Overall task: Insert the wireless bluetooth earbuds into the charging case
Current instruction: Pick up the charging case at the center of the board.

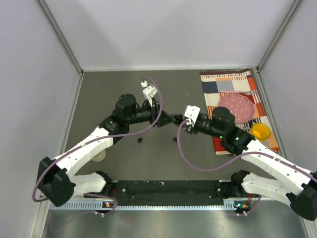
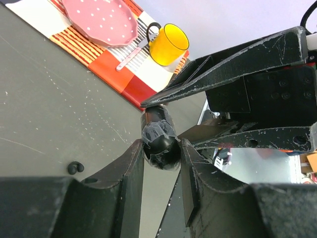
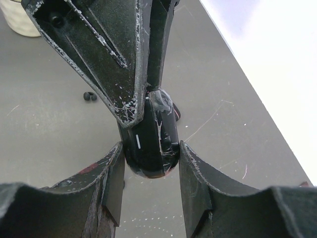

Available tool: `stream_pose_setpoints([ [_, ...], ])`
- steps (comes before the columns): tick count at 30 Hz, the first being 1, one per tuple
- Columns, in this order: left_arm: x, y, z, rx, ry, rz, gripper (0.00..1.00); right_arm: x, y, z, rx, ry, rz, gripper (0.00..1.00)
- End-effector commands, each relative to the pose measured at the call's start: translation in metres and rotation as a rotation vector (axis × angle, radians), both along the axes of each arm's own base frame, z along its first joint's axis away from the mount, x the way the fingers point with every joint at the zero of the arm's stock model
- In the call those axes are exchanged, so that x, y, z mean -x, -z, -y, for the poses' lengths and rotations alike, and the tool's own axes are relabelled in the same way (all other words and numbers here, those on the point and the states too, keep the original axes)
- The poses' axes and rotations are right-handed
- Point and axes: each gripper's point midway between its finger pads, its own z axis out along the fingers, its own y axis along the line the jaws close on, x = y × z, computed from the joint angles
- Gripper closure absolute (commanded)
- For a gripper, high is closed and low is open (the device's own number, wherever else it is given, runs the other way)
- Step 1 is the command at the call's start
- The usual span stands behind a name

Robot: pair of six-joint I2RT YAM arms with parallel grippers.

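The charging case (image 3: pixel 148 141), a glossy black oval pod with peeling film, hangs above the table between both grippers. My right gripper (image 3: pixel 150 148) is shut on its lower end. My left gripper (image 2: pixel 161 146) is shut on the case (image 2: pixel 159 139) from the opposite side, and its fingers (image 3: pixel 114 59) reach down over the case in the right wrist view. In the top view the two grippers meet at mid-table around the case (image 1: pixel 175 121). Tiny black earbuds (image 1: pixel 140 140) (image 1: pixel 175 140) lie on the table below, one earbud (image 3: pixel 89 96) left of the case and one earbud (image 2: pixel 74 167) by my left finger.
A patterned placemat (image 1: pixel 247 79) at the right back carries a pink dotted plate (image 1: pixel 237 106), a yellow cup (image 1: pixel 261 131) and a spoon (image 2: pixel 130 55). A cream round object (image 1: pixel 100 156) sits by the left arm. Grey walls enclose the table.
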Motion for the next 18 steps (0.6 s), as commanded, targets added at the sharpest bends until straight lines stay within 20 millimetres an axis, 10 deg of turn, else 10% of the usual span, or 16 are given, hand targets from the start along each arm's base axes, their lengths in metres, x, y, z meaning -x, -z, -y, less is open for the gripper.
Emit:
stream_pose_setpoints([
  [1, -0.002, -0.022, -0.006, 0.041, -0.015, 0.188, 0.97, 0.007, -0.052, -0.014, -0.134, -0.049, 0.077, 0.74],
  [18, -0.002, -0.055, -0.058, 0.125, -0.272, 0.545, 1.0, -0.004, -0.113, 0.016, -0.461, 0.197, -0.065, 0.04],
])
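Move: The charging case is clamped end to end between the two hands, its middle about 1 cm to the right of the left hand's point and 1 cm to the left of the right hand's. The other case lies on the board roughly 17 cm ahead and 7 cm to the left of the left hand, some 25 cm down. A pair of earbuds sits almost straight below, about 1 cm ahead and 2 cm to the right of the left hand. The charging case, pinched at both ends, is taken over by the left hand, which keeps its grip and carries it about 4.5 cm left, rolling some 20 degrees and swinging its fingertips forward. The right fingers open wide, let go of their end and move up about 5 cm, clear of the case, tips tilting upward. ##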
